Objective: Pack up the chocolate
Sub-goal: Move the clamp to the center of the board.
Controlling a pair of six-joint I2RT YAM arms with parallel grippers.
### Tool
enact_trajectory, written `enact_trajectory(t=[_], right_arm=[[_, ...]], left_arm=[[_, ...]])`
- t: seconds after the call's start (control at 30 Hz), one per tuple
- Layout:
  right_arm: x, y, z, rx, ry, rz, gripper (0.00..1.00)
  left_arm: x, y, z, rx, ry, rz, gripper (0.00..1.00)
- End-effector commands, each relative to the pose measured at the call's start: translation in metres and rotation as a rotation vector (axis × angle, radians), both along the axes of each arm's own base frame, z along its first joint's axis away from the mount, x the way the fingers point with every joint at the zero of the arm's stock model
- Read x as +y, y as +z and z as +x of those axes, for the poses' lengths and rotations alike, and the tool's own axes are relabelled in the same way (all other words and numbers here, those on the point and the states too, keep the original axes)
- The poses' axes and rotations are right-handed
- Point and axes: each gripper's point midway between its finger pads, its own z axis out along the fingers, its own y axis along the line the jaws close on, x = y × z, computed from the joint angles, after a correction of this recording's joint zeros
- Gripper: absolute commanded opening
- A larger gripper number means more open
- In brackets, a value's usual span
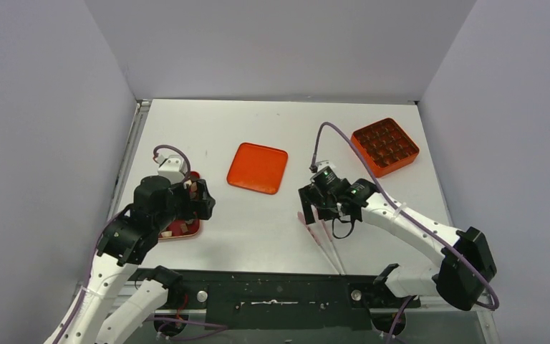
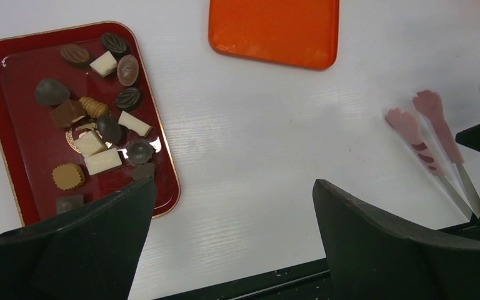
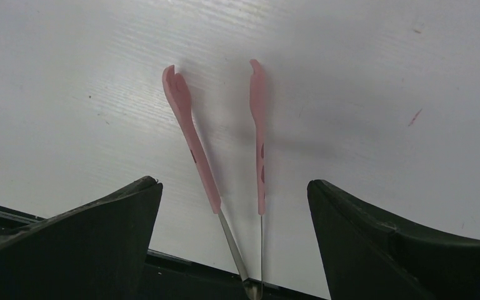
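The chocolate [image 2: 94, 125], several small dark, tan and cream pieces, lies on a dark red tray [image 2: 22, 144] at the left. My left gripper [image 2: 234, 187] hangs open above the tray's right edge [image 1: 186, 229] and the bare table beside it, holding nothing. In the top view it sits at the left [image 1: 199, 199]. My right gripper [image 3: 234, 184] is open above the pink tongs [image 3: 194, 140], one finger either side of their two arms and not touching them. The tongs [image 1: 322, 236] lie on the table with their metal hinge toward the near edge.
A flat orange square lid [image 1: 258, 168] lies mid-table. An orange box with a grid of compartments [image 1: 409, 159] stands at the back right. The black base rail [image 1: 279, 294] runs along the near edge. Grey walls enclose the table.
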Motion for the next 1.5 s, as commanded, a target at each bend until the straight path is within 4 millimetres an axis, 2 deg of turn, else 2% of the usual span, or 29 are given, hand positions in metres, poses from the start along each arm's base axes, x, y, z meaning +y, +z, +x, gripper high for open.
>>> enact_trajectory(t=[0.0,0.13,0.5,0.73,0.83,0.97,1.07,1.2,1.33,1.47], right_arm=[[0.013,-0.009,0.002,-0.018,-0.001,0.005,0.90],[0.010,-0.029,0.004,-0.017,0.003,-0.075,0.91],[0.021,-0.063,0.016,0.001,0.030,-0.135,0.88],[0.028,-0.074,0.026,-0.002,0.033,-0.154,0.85],[0.033,-0.077,0.033,-0.010,0.037,-0.158,0.80],[0.038,-0.074,0.048,-0.041,0.036,-0.182,0.68],[0.045,-0.070,0.063,-0.061,0.031,-0.189,0.65],[0.051,-0.062,0.094,-0.108,0.009,-0.194,0.59],[0.050,-0.058,0.124,-0.098,-0.037,-0.156,0.57],[0.051,-0.057,0.138,-0.096,-0.043,-0.143,0.60]], left_arm=[[0.004,0.010,0.002,-0.067,0.003,0.001,0.96],[0.007,0.006,-0.001,-0.077,0.005,0.007,0.96],[0.009,0.007,-0.002,-0.104,0.002,0.012,0.96],[0.009,0.011,0.000,-0.125,-0.005,0.017,0.96],[0.010,0.009,-0.001,-0.119,0.000,0.022,0.96],[0.008,0.009,-0.002,-0.124,-0.012,0.015,0.96],[0.006,0.008,-0.001,-0.128,-0.026,0.010,0.96],[0.005,0.007,-0.001,-0.113,-0.030,0.018,0.96],[0.000,0.006,-0.004,-0.109,-0.075,0.020,0.96],[-0.006,0.007,-0.008,-0.099,-0.113,0.009,0.96]])
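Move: The clamp lies about 9 cm below my open right hand. Its middle is some 6 cm back and 1 cm right of that hand, and its pink arms lie almost straight under my fingers. The orange tray is roughly 20 cm ahead and 19 cm left of my right hand, and the orange box about 28 cm ahead and 23 cm right. From my left hand, the clamp is around 37 cm right, 6 cm back and 20 cm down. I sink my right hand about 9 cm onto the clamp, tilting it some 10 degrees so its left side drops. I close the fingers partway from both sides onto the pink arms, just behind their tips. Then, speeding up, I carry the clamp roughly 10 cm forward and a little left, towards the tray's near right corner, rising slightly. ##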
